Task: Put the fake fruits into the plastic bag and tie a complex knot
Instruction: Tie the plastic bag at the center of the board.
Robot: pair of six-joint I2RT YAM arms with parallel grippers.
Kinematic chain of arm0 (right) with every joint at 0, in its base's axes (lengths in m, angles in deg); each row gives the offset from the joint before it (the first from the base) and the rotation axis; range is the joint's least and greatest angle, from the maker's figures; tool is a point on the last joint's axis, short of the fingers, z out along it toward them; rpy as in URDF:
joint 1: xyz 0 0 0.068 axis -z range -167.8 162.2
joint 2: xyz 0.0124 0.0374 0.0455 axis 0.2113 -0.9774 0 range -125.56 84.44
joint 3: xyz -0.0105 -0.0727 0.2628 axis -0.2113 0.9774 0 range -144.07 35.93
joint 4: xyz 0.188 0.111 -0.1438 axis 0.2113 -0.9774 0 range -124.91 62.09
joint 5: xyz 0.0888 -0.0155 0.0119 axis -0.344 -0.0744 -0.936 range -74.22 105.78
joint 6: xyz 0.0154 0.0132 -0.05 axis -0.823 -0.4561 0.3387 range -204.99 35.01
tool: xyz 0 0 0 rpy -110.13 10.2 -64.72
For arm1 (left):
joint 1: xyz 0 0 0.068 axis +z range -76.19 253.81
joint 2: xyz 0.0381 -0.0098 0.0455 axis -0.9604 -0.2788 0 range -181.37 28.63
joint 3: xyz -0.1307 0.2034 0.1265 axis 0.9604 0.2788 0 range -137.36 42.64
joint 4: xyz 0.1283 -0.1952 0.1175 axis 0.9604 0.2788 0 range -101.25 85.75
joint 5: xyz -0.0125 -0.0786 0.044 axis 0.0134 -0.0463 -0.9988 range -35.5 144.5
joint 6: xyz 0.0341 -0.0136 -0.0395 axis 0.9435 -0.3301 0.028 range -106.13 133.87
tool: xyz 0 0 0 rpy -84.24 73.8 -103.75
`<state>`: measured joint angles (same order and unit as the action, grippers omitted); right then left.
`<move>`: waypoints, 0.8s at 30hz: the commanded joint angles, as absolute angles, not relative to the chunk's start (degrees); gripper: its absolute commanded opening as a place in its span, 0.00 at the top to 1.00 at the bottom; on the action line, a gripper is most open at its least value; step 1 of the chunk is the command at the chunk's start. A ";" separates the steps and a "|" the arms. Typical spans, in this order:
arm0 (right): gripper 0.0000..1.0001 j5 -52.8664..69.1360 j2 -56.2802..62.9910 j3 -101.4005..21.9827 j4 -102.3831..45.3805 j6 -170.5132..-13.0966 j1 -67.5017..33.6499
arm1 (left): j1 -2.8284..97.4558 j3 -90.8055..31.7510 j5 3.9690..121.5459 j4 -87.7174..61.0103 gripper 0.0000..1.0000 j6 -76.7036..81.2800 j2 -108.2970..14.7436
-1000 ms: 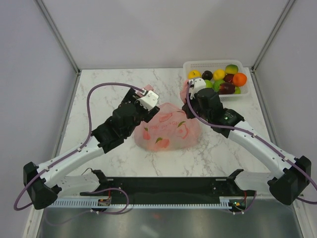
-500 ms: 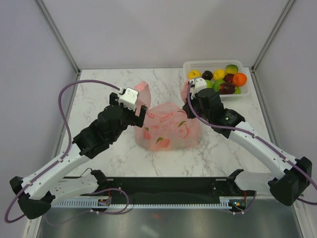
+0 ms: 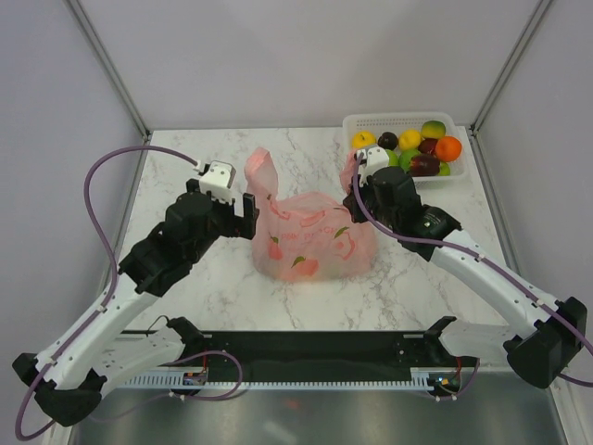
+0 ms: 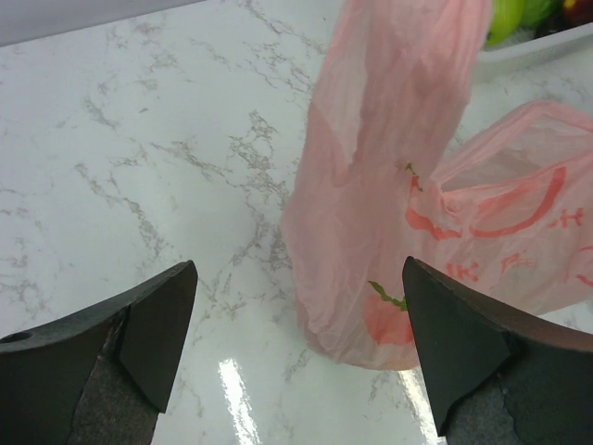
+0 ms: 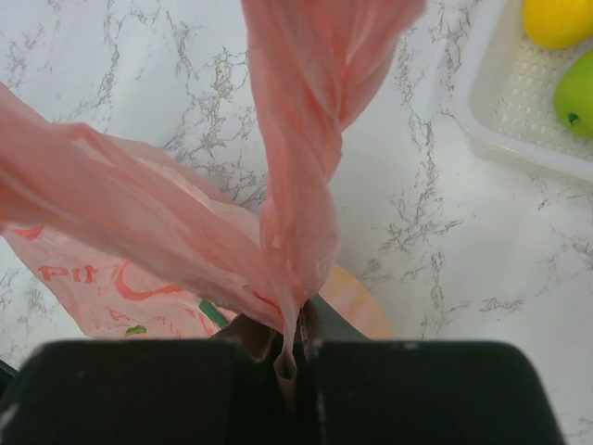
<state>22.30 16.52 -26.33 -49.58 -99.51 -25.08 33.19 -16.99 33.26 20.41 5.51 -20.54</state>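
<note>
The pink plastic bag [image 3: 310,236] lies bulging mid-table, and what it holds does not show. Its left handle [image 3: 262,172] stands up free. My left gripper [image 3: 232,206] is open just left of the bag and touches nothing; in the left wrist view its gripper [image 4: 301,343] has wide-apart fingers [image 4: 157,324] framing bare marble, the bag [image 4: 482,232] and the handle [image 4: 389,102]. My right gripper [image 3: 359,178] is shut on the bag's right handle; the right wrist view shows the twisted handle [image 5: 306,139] pinched in the gripper [image 5: 292,348]. Several fake fruits [image 3: 412,146] sit in the basket.
The white lattice basket [image 3: 398,120] stands at the back right corner, right behind my right gripper; its rim [image 5: 500,116] with a yellow fruit [image 5: 561,19] and a green fruit [image 5: 576,93] shows in the right wrist view. Enclosure posts and walls ring the marble table [image 3: 185,158].
My left gripper has pulled back to the left, away from the bag's left handle. The handle now stands on its own. The right arm has not moved.
</note>
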 commanded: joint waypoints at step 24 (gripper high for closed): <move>1.00 22.63 18.34 -26.21 -48.03 -98.44 -25.15 | 33.12 -12.29 25.67 -4.30 0.00 -7.05 -29.29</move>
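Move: The bag's free, upright left ear stands about 8 cm ahead of the open left hand and some 3 cm to its right, its middle about 3 cm lower. The bag's filled body lies about 4 cm ahead, 12 cm right and 18 cm below that hand, and the neck pinched by the right hand some 20 cm right, 3 cm ahead and 4 cm lower. From the right hand, the left ear is about 17 cm left and 5 cm ahead. Rightward first, about 5 cm with a slight dip, then forward some 4 cm, the left hand hooks round towards the bag's free left ear. The fingers stay wide open and the hand rolls about 10 degrees, left side down; the right fingertip comes close up against the plastic. The right hand stays put, still pinching the gathered neck. ##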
